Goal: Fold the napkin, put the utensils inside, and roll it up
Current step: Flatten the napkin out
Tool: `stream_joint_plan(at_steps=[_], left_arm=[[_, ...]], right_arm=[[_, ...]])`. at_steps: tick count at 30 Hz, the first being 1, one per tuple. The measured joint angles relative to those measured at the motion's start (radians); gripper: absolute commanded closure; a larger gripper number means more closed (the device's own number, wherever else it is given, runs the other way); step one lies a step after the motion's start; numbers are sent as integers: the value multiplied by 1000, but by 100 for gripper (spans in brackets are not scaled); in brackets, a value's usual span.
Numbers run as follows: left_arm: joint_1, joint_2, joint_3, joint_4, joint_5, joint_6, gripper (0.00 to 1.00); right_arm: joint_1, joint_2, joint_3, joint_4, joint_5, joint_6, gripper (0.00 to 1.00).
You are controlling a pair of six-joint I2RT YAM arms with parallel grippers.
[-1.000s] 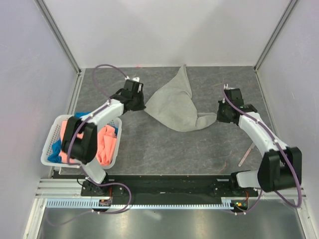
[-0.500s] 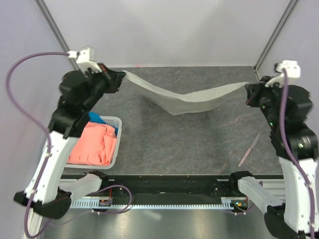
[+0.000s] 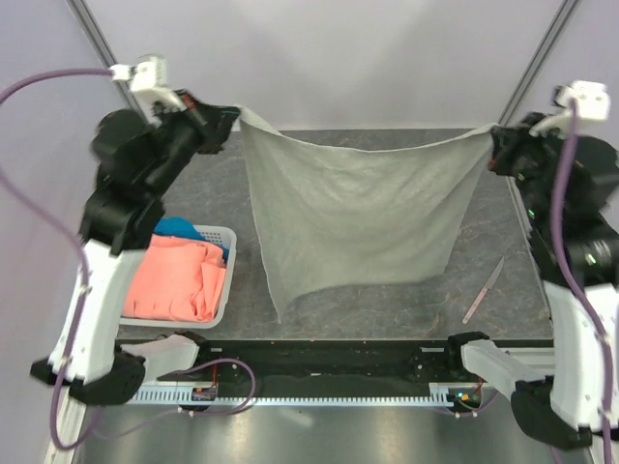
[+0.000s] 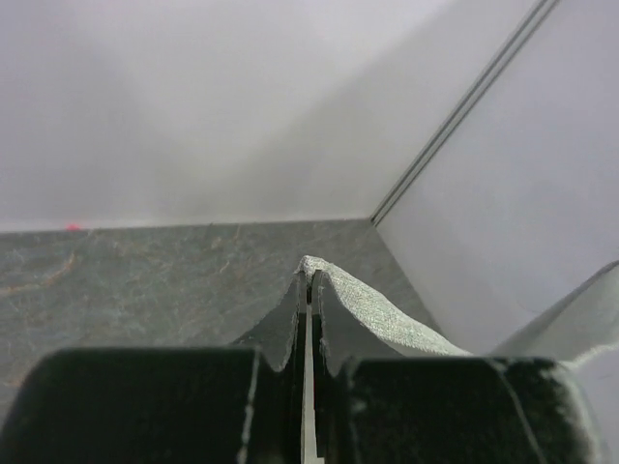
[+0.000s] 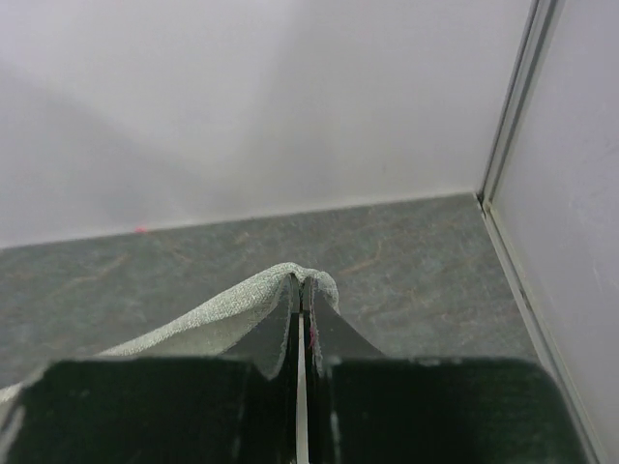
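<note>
The light grey napkin (image 3: 356, 213) hangs spread out in the air between both arms, its lower edge near the table's front. My left gripper (image 3: 232, 118) is shut on its upper left corner (image 4: 311, 265). My right gripper (image 3: 491, 147) is shut on the upper right corner (image 5: 302, 275). Both arms are raised high above the table. A slim pinkish-brown utensil (image 3: 484, 290) lies on the table at the right, below the right arm and apart from the cloth.
A white basket (image 3: 224, 280) at the left front holds a coral-orange cloth (image 3: 179, 278) and a blue cloth (image 3: 179, 228). White walls with metal posts close the back and sides. The dark grey tabletop (image 3: 338, 302) shows below the hanging cloth.
Both arms rose from the table and pulled apart, each keeping its corner. The bunched napkin went from lying on the table to hanging stretched as a flat sheet.
</note>
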Motion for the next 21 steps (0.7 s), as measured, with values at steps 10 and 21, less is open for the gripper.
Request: stream_joint_plan(at_steps=[10, 21], left_arm=[[26, 401, 27, -21, -4, 48, 98], [33, 150, -48, 36, -6, 61, 98]], right_arm=[[0, 331, -76, 84, 89, -47, 100], [0, 139, -88, 150, 102, -93, 100]])
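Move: My fingers already hold the napkin's two upper corners high over the table. Its middle sags and trails about 10 cm back, 22 cm to the right and some 20 cm below my left hand; from my right hand it is about 8 cm back, 22 cm left and 18 cm down. The basket lies about 20 cm left of my left hand and 6 cm back, the knife about 6 cm right of my right hand and 6 cm back, both over 40 cm below. I flick the napkin out with both arms: keeping the corners pinched, I throw both hands fast forward and down together, about 12 cm each way, the fingertips tipping down nearly 20 degrees. Then I check them and draw them some 4 cm back and 6 cm up, tips rising again. ##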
